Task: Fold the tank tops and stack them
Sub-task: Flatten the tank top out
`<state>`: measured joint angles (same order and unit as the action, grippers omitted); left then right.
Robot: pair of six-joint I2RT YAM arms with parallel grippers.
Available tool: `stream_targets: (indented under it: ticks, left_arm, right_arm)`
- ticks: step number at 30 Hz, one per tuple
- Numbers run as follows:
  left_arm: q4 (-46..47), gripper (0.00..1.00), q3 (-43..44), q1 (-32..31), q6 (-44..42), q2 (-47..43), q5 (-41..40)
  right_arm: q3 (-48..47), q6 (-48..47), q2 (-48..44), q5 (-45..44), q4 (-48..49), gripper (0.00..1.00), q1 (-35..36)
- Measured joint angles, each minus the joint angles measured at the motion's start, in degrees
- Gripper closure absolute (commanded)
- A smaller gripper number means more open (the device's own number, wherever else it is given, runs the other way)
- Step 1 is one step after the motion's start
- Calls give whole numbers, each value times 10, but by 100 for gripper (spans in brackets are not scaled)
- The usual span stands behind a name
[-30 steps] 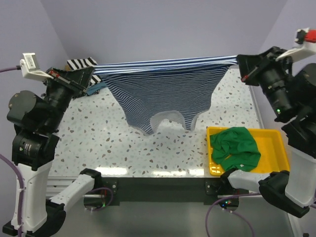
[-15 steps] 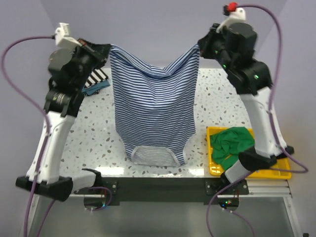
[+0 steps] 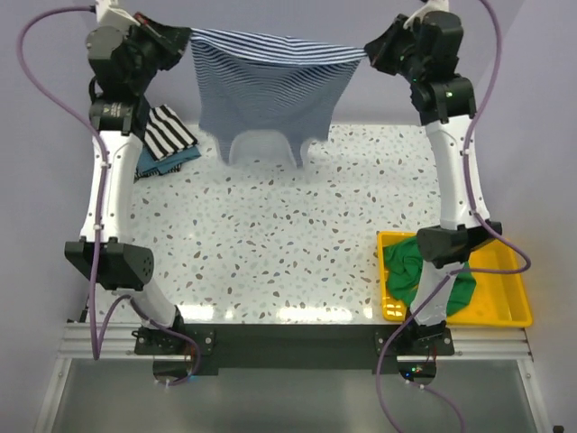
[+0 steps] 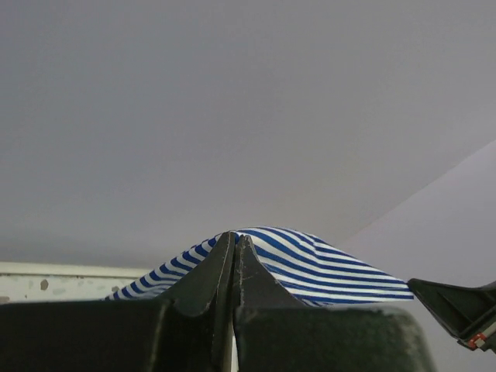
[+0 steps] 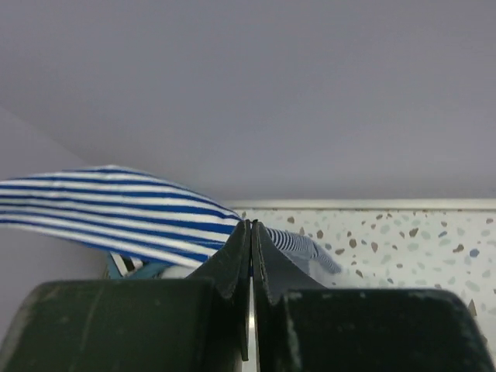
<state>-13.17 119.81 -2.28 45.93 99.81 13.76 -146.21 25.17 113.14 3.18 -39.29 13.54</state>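
A blue-and-white striped tank top (image 3: 266,90) hangs spread in the air above the far part of the table, its hem edge stretched between both grippers. My left gripper (image 3: 185,38) is shut on its left corner; the striped cloth (image 4: 310,260) shows past the closed tips (image 4: 235,236). My right gripper (image 3: 368,50) is shut on the right corner, cloth (image 5: 116,209) running off to the left of its tips (image 5: 249,225). A green tank top (image 3: 435,271) lies bunched in the yellow tray (image 3: 505,289). Folded black-and-white striped (image 3: 167,133) and teal (image 3: 171,162) tops lie stacked at the far left.
The speckled table (image 3: 270,244) stretches below the hanging top. The yellow tray sits at the near right corner. Both arms reach high, with purple cables (image 3: 54,54) looping beside them. Grey walls close the back and sides.
Both arms have carried the striped top toward the back. It hung long down the table half a second ago; now it hangs further back, with the armholes near the far edge.
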Motion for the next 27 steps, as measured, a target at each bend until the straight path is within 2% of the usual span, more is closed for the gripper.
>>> stream_targets:
  ticks: [4,8,10,13,16,19,23,27]
  left_arm:
    - [46,100,-75,32,4,-85,16]
    - [78,100,-213,45,10,-188,26]
    - [103,100,-306,45,16,-236,34]
    - [141,100,-465,45,30,-293,48]
    - [148,100,-635,44,41,-333,55]
    - [104,100,-808,40,47,-374,56]
    - [44,100,-971,35,60,-448,62]
    - [13,100,-1016,22,59,-486,61]
  right_arm:
    - [53,10,-84,10,21,100,-10]
    - [192,17,-191,25,34,100,-4]
    - [295,19,-238,30,43,100,-2]
    - [501,21,-294,36,51,100,-2]
    - [693,23,-304,35,58,100,-2]
    - [870,24,-301,32,42,100,-1]
    - [982,30,-319,32,27,100,4]
    - [1015,33,-348,27,28,100,10]
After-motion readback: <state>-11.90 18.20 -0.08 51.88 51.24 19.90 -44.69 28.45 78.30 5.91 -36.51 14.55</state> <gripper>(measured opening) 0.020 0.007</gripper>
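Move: Held high by its two hem corners, the tank top is bound for the near-middle strip of table. From the left hand the landing spot lies about 28 cm back and 49 cm down. From the right hand it is 28 cm back, 5 cm right and 46 cm down. The yellow bin's middle is some 34 cm back, 31 cm right of and 43 cm below the right hand; the folded stack sits about 15 cm ahead, 24 cm left of and 48 cm below the left. Drawing back towards the bases with a brief lift of 3 to 5 cm, both hands then swing down and farther back, about 45 cm lower and 28 cm nearer by the end, easing off just above the table. The right also drifts some 5 cm right, stopping beside the bin. The wrists tip fingers-down by about 55 to 60 degrees, and both grippers keep their pinch on the hem corners. ##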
